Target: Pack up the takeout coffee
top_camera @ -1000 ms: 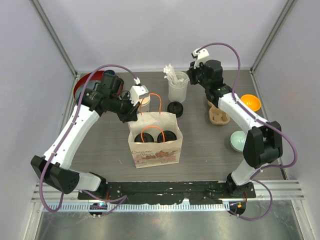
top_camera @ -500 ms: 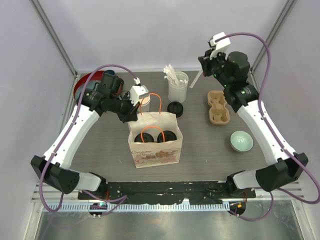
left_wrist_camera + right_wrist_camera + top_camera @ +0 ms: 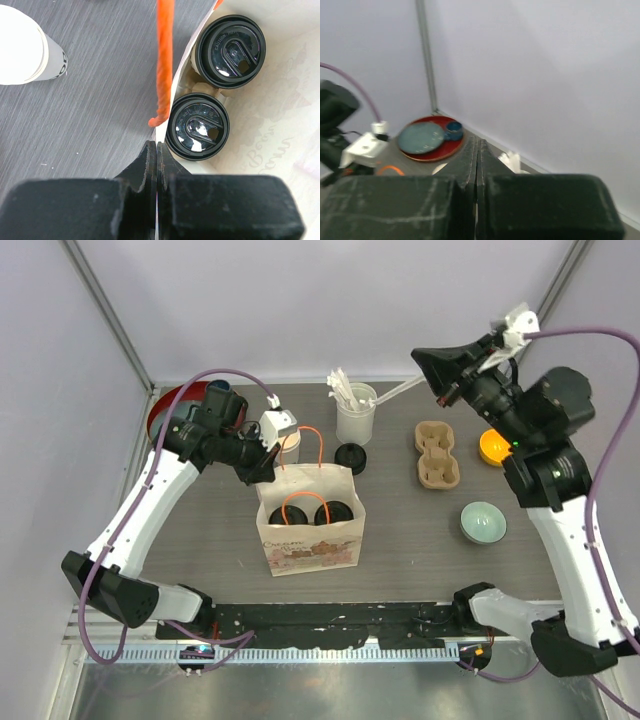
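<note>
A printed paper bag (image 3: 310, 540) stands mid-table with two black-lidded takeout coffee cups (image 3: 230, 51) (image 3: 197, 126) inside. My left gripper (image 3: 156, 145) is shut on the bag's back rim (image 3: 268, 475), beside the orange handle (image 3: 163, 60). An open white cup (image 3: 288, 443) (image 3: 22, 52) stands just behind the bag, and a loose black lid (image 3: 350, 457) lies to its right. My right gripper (image 3: 416, 357) (image 3: 476, 140) is raised high at the back right, shut on a white stick (image 3: 400, 391).
A white cylinder of sticks (image 3: 356, 412) stands at the back centre. A tan pulp carrier (image 3: 437, 453), an orange bowl (image 3: 492, 447) and a green bowl (image 3: 482, 521) are on the right. A red plate (image 3: 165, 410) with blue dishes sits back left.
My right arm has lifted from the stick cylinder and swung up and to the right, carrying a white stick. The left arm and the bag have not moved.
</note>
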`<action>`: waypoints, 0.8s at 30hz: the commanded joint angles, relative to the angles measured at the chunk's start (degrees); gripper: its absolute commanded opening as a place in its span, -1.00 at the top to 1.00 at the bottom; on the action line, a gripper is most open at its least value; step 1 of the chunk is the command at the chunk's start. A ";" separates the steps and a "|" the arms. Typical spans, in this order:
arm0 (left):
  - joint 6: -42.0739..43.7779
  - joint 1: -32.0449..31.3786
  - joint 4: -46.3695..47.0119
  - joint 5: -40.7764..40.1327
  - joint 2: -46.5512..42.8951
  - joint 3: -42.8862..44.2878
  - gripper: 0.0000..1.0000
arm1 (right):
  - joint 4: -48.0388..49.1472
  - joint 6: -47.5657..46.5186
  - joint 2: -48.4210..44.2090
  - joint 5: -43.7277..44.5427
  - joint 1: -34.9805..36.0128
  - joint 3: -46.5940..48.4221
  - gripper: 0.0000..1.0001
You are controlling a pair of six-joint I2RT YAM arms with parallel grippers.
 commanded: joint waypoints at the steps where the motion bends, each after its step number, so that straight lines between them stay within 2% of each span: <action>1: -1.47 0.25 0.75 -1.14 -1.31 1.29 1.00 | 8.02 13.10 -5.76 -15.04 -0.11 1.85 0.98; 5: -1.91 0.17 1.10 -1.14 -1.48 1.37 1.00 | 12.51 21.54 -7.36 -21.03 -0.02 0.10 0.98; 6: -1.91 0.17 1.19 -1.14 -1.57 1.29 1.00 | 16.43 23.74 -7.53 -23.48 -0.02 -0.95 0.98; 10: -1.91 0.25 1.54 -1.14 -1.84 0.94 1.00 | 25.94 34.88 -8.76 -26.57 -0.02 -11.38 0.98; 15: -2.17 0.17 1.36 -0.96 -1.75 1.28 1.00 | 36.74 41.07 -8.24 -26.49 1.64 -20.72 0.98; 19: -2.26 0.17 1.28 -0.79 -1.84 1.37 1.00 | 36.86 37.13 -6.92 -23.51 7.79 -24.60 0.98; 24: -2.26 0.17 1.10 -0.70 -1.84 1.37 1.00 | 26.33 21.34 -1.66 -16.05 18.15 -21.27 0.98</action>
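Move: The right hand, already holding the straw, is high up; the takeout bag's middle lies about 17 cm to its left, 12 cm back and 40 cm below. The straw bucket stands some 17 cm ahead and 9 cm left of that hand, the loose black lid 11 cm ahead and 11 cm left, the cup carrier 12 cm ahead and 8 cm right, all 45 to 50 cm down. From the left hand, shut on the bag's rim, the bag's middle is about 10 cm right, 6 cm back and 13 cm below. Back and up first, the right hand draws in some 13 cm and rises about 6, then swings left and sinks roughly 14 cm towards the bag, easing slightly forward. Meanwhile the wrist turns counter-clockwise about 40 degrees and tips down, bringing the held straw over the bag's mouth. The left hand stays put, still pinching the rim. ##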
